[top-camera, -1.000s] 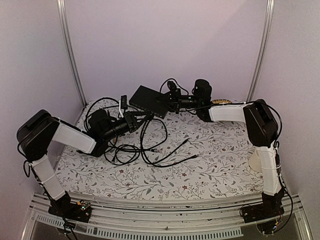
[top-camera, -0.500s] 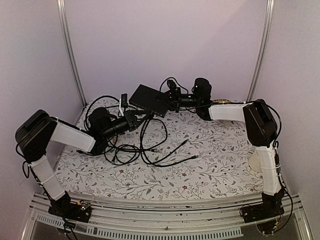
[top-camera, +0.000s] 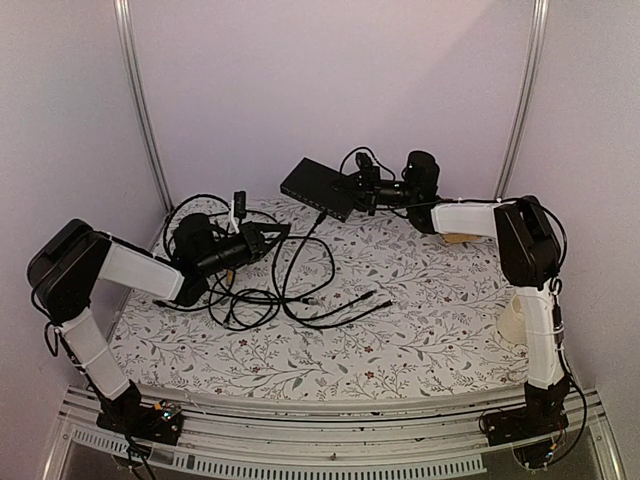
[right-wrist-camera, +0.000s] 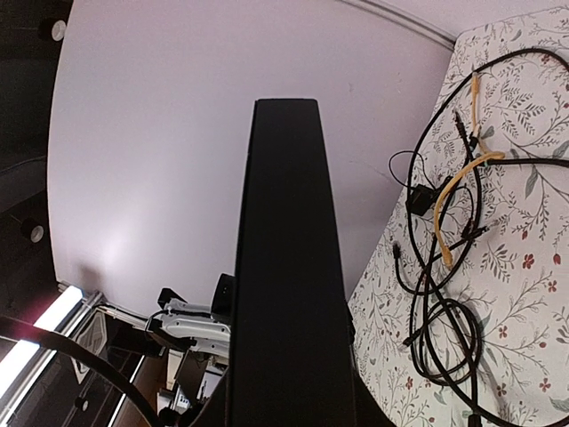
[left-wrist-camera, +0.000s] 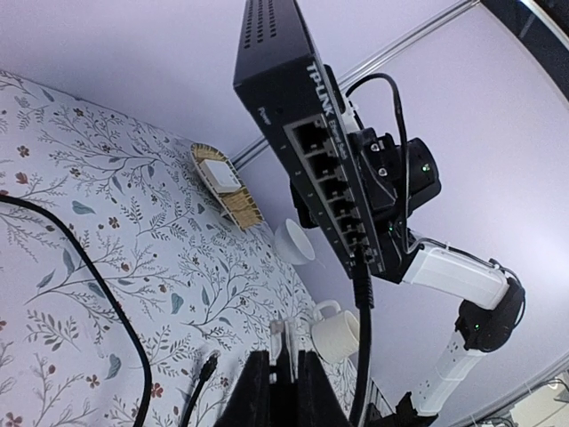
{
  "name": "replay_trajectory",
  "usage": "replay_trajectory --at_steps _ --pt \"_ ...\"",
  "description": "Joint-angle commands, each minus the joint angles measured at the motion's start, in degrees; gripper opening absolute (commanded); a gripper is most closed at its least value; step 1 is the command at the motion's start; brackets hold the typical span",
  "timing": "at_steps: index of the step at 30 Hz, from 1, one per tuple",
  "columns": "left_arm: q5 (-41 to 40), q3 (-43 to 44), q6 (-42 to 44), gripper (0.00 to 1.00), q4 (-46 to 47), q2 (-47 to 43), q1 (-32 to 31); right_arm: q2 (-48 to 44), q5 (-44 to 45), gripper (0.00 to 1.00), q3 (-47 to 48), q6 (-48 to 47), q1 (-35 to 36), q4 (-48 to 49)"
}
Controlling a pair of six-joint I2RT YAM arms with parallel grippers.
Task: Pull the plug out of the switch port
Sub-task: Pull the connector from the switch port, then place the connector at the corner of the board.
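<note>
The switch (top-camera: 318, 186), a flat black box, is held off the table at the back, with my right gripper (top-camera: 352, 189) shut on its right end. In the right wrist view its black body (right-wrist-camera: 284, 267) fills the middle and hides the jaws. The left wrist view shows its port row (left-wrist-camera: 333, 191), where one black cable (left-wrist-camera: 361, 302) is plugged in and hangs down. My left gripper (left-wrist-camera: 283, 358) is shut on a clear plug (left-wrist-camera: 286, 342), out of the ports and well apart from the switch. From above, the left gripper (top-camera: 272, 235) sits left of the switch and lower.
A tangle of black cables (top-camera: 265, 290) lies on the floral cloth between the arms, with an orange cable (right-wrist-camera: 458, 196) among them. A woven basket with a small white box (left-wrist-camera: 222, 178) and two white cups (left-wrist-camera: 298, 240) (left-wrist-camera: 340, 334) stand to the right.
The right gripper carried the switch back and to the right. The left gripper drew back to the left with the clear plug, so the two have parted.
</note>
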Motion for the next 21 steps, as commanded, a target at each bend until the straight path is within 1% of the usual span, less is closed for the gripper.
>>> replay_trajectory --at_steps 1,6,10,13,18,21 --pt "0.49 -0.14 1.19 0.0 -0.76 0.0 0.56 -2.8 0.98 0.02 2.49 0.62 -0.28 4.57" --pt "-0.25 -1.55 1.42 0.0 -1.26 -0.97 1.26 -2.95 1.31 0.02 2.04 0.55 -0.74 4.59" --pt "-3.23 -3.22 2.25 0.0 -5.46 -4.74 3.85 -3.73 1.82 0.02 0.81 0.32 -1.63 4.8" --pt "-5.12 -1.42 6.04 0.0 -14.27 -8.71 6.43 -4.55 2.34 0.02 -0.12 0.56 -2.23 5.75" --pt "-6.07 3.59 11.7 0.0 -30.19 -11.78 11.5 -6.4 3.31 0.02 -1.37 1.43 -3.71 7.41" --pt "-8.08 4.05 12.88 0.0 -34.97 -14.03 14.28 -7.54 3.21 0.02 -2.0 1.42 -4.72 7.51"
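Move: My left hand holds the plug, already out of its port. The switch's middle is about 6 cm ahead of it, 7 cm to its right and 4 cm higher. The last plugged-in connector is some 3 cm ahead, 8 cm right and 2 cm up. The black cable coil lies on the table about 11 cm left, 5 cm back and 20 cm below. My right hand grips the switch, whose middle is roughly 7 cm to its left and level with it. After barely stirring, I carry the plug away from the switch with my left hand, fingers kept shut on it: first left with a slight dip, then faster left and forward and rising a little, about 10 cm in all, turning some 15 degrees counter-clockwise and rolling its left side up. My right hand keeps hold of the switch and draws it right and forward, about 3 cm. ##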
